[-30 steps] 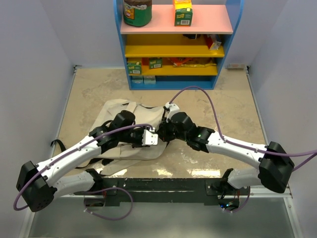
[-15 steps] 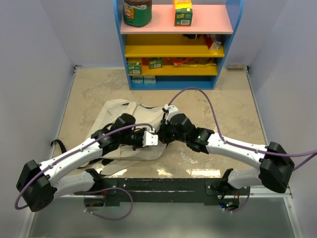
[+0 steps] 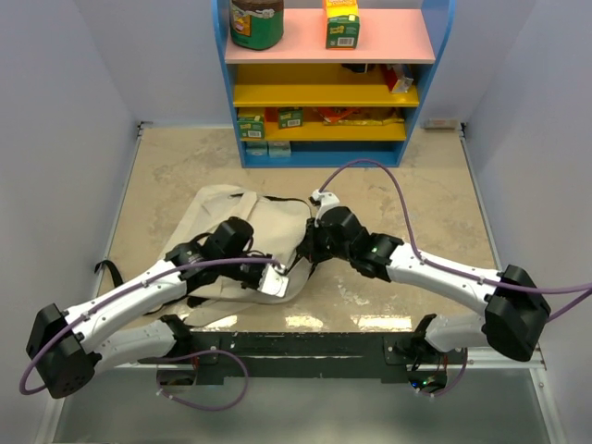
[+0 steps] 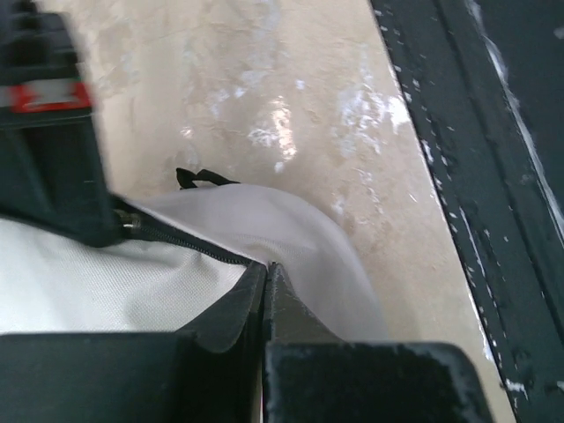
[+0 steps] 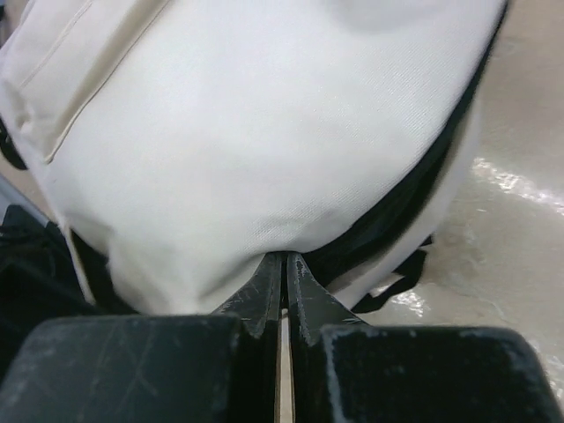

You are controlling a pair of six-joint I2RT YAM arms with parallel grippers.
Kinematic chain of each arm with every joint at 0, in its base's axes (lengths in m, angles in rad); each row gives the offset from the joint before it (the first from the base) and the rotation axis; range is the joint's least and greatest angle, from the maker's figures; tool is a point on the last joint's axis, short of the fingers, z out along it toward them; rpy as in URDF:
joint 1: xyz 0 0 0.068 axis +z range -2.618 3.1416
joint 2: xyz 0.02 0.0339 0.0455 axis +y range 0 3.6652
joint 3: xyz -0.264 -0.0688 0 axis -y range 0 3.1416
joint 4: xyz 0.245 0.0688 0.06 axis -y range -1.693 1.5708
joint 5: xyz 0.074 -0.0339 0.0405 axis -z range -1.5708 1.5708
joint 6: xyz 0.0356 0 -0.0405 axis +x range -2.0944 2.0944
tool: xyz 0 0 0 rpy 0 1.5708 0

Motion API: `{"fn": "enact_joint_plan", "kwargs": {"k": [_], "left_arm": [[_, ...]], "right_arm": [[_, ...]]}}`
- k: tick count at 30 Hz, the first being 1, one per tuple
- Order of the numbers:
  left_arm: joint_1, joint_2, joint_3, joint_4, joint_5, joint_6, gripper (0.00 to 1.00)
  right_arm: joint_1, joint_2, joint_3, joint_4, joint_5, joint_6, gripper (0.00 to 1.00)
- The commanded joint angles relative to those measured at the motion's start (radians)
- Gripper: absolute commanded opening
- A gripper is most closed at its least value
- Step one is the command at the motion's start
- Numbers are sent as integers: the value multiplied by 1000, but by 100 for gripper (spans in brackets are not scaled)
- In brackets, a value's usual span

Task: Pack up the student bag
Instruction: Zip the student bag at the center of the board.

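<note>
The student bag (image 3: 245,217), cream canvas with black zipper trim, lies flat on the table between both arms. My left gripper (image 3: 277,285) is at the bag's near right corner. In the left wrist view its jaws (image 4: 267,264) are shut right where the black zipper (image 4: 185,242) ends, pinching the bag's edge (image 4: 132,282). My right gripper (image 3: 308,252) meets the bag's right side from the other way. In the right wrist view its jaws (image 5: 285,256) are shut on the cream cloth (image 5: 264,132) beside the dark zipper opening (image 5: 414,203).
A blue shelf unit (image 3: 328,83) with jars, boxes and packets stands at the far edge. A black strap (image 3: 106,270) trails off the bag to the left. The dark mounting rail (image 3: 305,347) runs along the near table edge, also seen as a dark rail (image 4: 493,176). Side walls close in.
My left gripper has shut at the bag's zipper edge and moved toward the near table edge, drawing that corner with it. The right gripper stayed shut and shifted slightly.
</note>
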Motion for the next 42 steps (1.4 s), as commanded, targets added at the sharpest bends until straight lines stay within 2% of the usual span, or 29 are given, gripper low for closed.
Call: {"fn": "enact_joint_plan", "kwargs": {"k": [1,8,13,16,21,24,28,30,31,32,33,34,35,38,40,42], "left_arm": [[-53,-39,42,-240,186,144,0],[-100,-36,87,-356,204,274,0],[-143,16,160,-379,154,348,0],[-163,80,245,-428,93,444,0],[-178,214,409,-499,42,555,0],[-218,252,444,-495,22,562,0],[-278,284,476,-505,-6,559,0],[-316,288,477,-524,-13,527,1],[-326,278,449,-539,-7,509,5],[-338,249,426,-537,2,468,17],[-341,231,402,-525,0,437,25],[-344,211,357,-471,-4,394,30],[-347,164,337,-418,-25,268,34],[-347,90,280,-196,-81,40,37],[-347,84,274,-61,-111,-58,38],[-347,125,295,-8,-153,-173,38]], "right_arm": [[-102,5,64,-38,163,-50,0],[-184,57,120,-74,240,-45,0],[-282,83,167,-97,337,-18,0],[-364,67,212,-117,361,-24,0],[-398,22,265,-159,383,-56,0],[-397,-4,246,-188,368,-35,0],[-397,-85,139,-202,326,7,0],[-392,-145,92,-188,227,28,0],[-377,-162,51,-174,188,30,0],[-369,-171,34,-171,121,30,0],[-357,-176,14,-174,96,34,0],[-322,-182,6,-186,82,37,0],[-302,-187,-3,-186,69,42,0],[-247,-214,-38,-180,12,66,0],[-237,-248,-64,-177,-24,89,0],[-230,-274,-83,-180,-56,108,0]]}}
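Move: The left gripper is already shut on the student bag's rim at the near end of the zip; the slider is about 7 cm ahead of it and 1 cm right. The shut right fingers are at this slider, which lies roughly 1 cm back of them and straight below by 1 cm. Bag's middle: some 11 cm left of the right hand, 1 cm back, 5 cm lower. The black tab is 5 cm right of the left hand, 1 cm ahead, 6 cm lower. Keep the right gripper shut and haul from the zip forward and to the right, some 11 cm each way, then ease back about 8 cm towards the table's near edge. Let the left gripper follow right and slightly up, turning clockwise about 30 degrees, then open it off the rim and draw it back about 5 cm. ##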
